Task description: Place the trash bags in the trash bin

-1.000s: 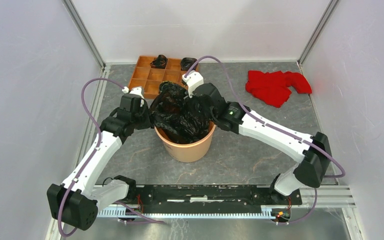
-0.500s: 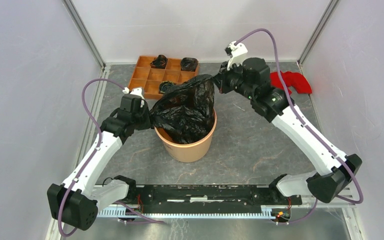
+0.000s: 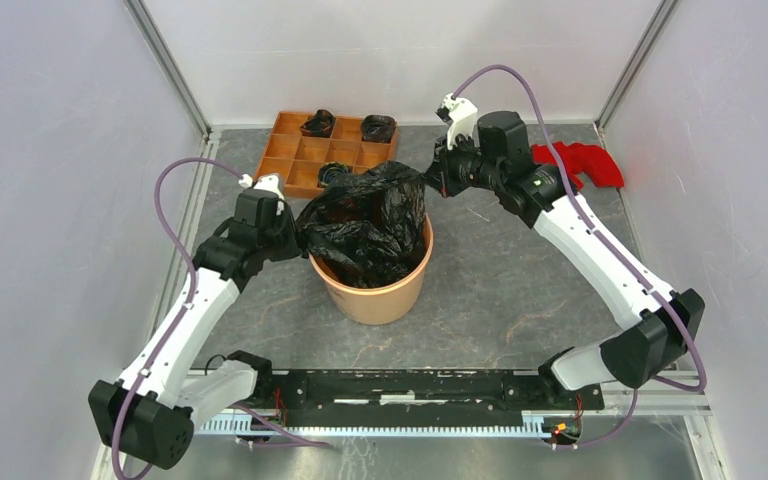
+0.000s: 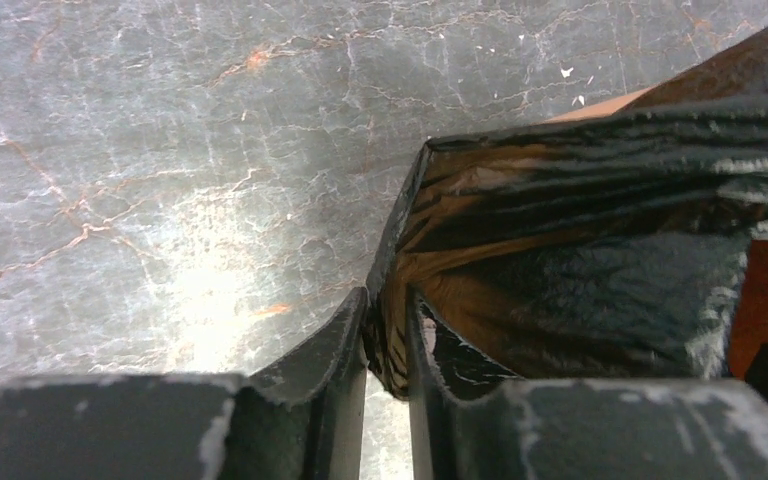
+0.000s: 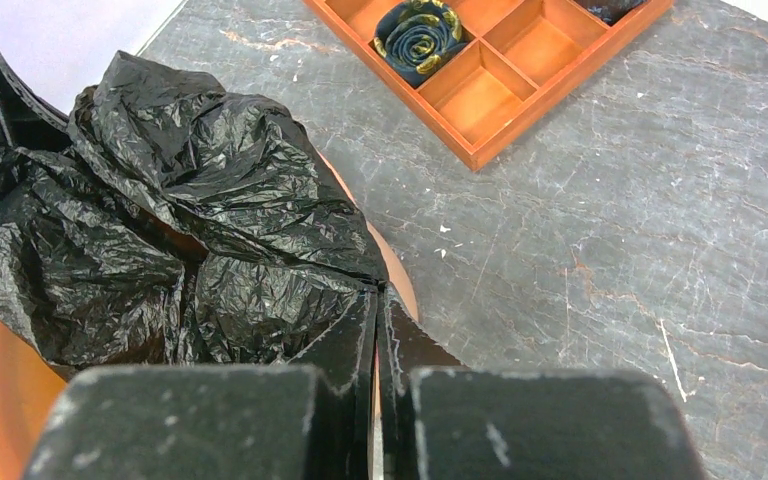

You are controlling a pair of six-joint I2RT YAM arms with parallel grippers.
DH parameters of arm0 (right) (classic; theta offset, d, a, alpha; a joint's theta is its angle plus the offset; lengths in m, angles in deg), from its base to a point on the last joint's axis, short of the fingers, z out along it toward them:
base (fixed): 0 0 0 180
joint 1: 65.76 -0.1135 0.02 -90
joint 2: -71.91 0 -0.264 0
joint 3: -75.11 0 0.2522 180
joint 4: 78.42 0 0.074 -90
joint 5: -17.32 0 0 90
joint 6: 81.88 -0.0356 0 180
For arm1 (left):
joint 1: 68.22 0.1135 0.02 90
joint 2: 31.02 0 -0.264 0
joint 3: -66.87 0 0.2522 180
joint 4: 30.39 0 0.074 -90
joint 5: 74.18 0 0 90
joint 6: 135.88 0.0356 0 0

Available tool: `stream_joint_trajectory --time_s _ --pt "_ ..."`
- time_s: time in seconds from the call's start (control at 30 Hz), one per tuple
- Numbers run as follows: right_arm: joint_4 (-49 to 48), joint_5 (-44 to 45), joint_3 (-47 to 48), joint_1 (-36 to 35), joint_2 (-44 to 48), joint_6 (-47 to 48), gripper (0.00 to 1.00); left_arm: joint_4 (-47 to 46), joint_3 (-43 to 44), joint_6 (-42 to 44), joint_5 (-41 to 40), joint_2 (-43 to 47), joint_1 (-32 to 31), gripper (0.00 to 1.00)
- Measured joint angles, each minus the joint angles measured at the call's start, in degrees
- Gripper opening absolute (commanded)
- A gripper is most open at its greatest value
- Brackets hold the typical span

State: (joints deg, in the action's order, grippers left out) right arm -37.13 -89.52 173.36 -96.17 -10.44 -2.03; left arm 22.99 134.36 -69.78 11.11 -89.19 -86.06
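Observation:
The trash bin (image 3: pixel 372 290) is a peach-orange bucket in the middle of the table. One black crinkly trash bag (image 3: pixel 365 225) lies bunched in its mouth and rises above the rim. My left gripper (image 3: pixel 296 232) is at the bag's left edge. In the left wrist view its jaws (image 4: pixel 388 300) stand a narrow gap apart with a fold of the bag (image 4: pixel 580 270) loose between them. My right gripper (image 3: pixel 430 178) is at the bin's far right rim. It (image 5: pixel 378 295) is shut, and the bag's edge (image 5: pixel 190 210) is drawn into its tips above the rim (image 5: pixel 400 285).
An orange-brown compartment tray (image 3: pixel 290 150) stands behind the bin with small rolled black bundles (image 3: pixel 318 123) in it, one close to the bag (image 5: pixel 418 32). A red cloth (image 3: pixel 590 162) lies at the back right, behind the right arm. Enclosure walls stand close on both sides.
The right arm swung from over the bin out to the back right, drawing the bag's edge up and across, and has now come down a little toward the rim. The left arm barely moved.

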Motion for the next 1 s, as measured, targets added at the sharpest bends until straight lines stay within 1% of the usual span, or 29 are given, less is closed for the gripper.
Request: stream_joint_trajectory --time_s 0.13,0.27,0.4,0.53,0.73,0.83,0.93,1.0 --pt "0.2 -1.3 0.0 0.0 0.0 0.7 0.0 1.9 0.6 -0.2 -1.3 2.6 0.0 0.52" --pt "0.1 -1.8 0.0 0.0 0.0 1.0 0.0 4.3 3.1 -0.2 -2.3 5.7 0.0 0.63" --pt "0.0 -2.2 0.0 0.0 0.2 1.0 0.0 6.4 8.1 -0.2 -3.2 6.7 0.0 0.74" --pt "-0.1 -2.4 0.0 0.0 0.4 1.0 0.0 8.1 11.1 -0.2 -4.2 7.7 0.0 0.8" --pt "0.0 -2.3 0.0 0.0 0.4 1.6 0.0 10.3 14.0 -0.2 -4.8 9.3 0.0 0.93" --pt "0.0 -2.1 0.0 0.0 0.4 1.7 0.0 11.4 17.9 -0.2 -4.8 8.5 0.0 0.98" --pt "-0.3 -2.3 -0.2 0.0 0.4 1.7 0.0 9.8 22.5 0.3 -2.6 7.6 0.0 1.0" --pt "-0.5 -2.2 -0.6 0.0 0.5 1.7 0.0 7.4 24.3 1.4 1.4 6.8 0.1 1.0"
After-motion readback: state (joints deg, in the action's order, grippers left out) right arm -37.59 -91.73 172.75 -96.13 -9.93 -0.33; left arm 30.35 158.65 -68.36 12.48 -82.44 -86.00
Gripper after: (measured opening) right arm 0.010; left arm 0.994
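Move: The trash bag's left corner sits right between my left fingertips, already just parting. From that hand the trash bin's middle is about 11 cm to the right, some 1 cm ahead and roughly 10 cm lower, and the divided wooden tray is about 22 cm ahead, 2 cm right and 20 cm down. From my right hand, which has the bag's right corner pinched, the left corner lies about 20 cm left, 7 cm back and 10 cm lower. I open my left fingers the rest of the way to let go of the bag's corner and lift that hand almost straight up, about 18 cm, easing a couple of centimetres back and left, then returning right near the top. My left wrist tilts up some 20 degrees as I clear the bag. My right hand stays put and keeps its pinch on the bag's right corner. ##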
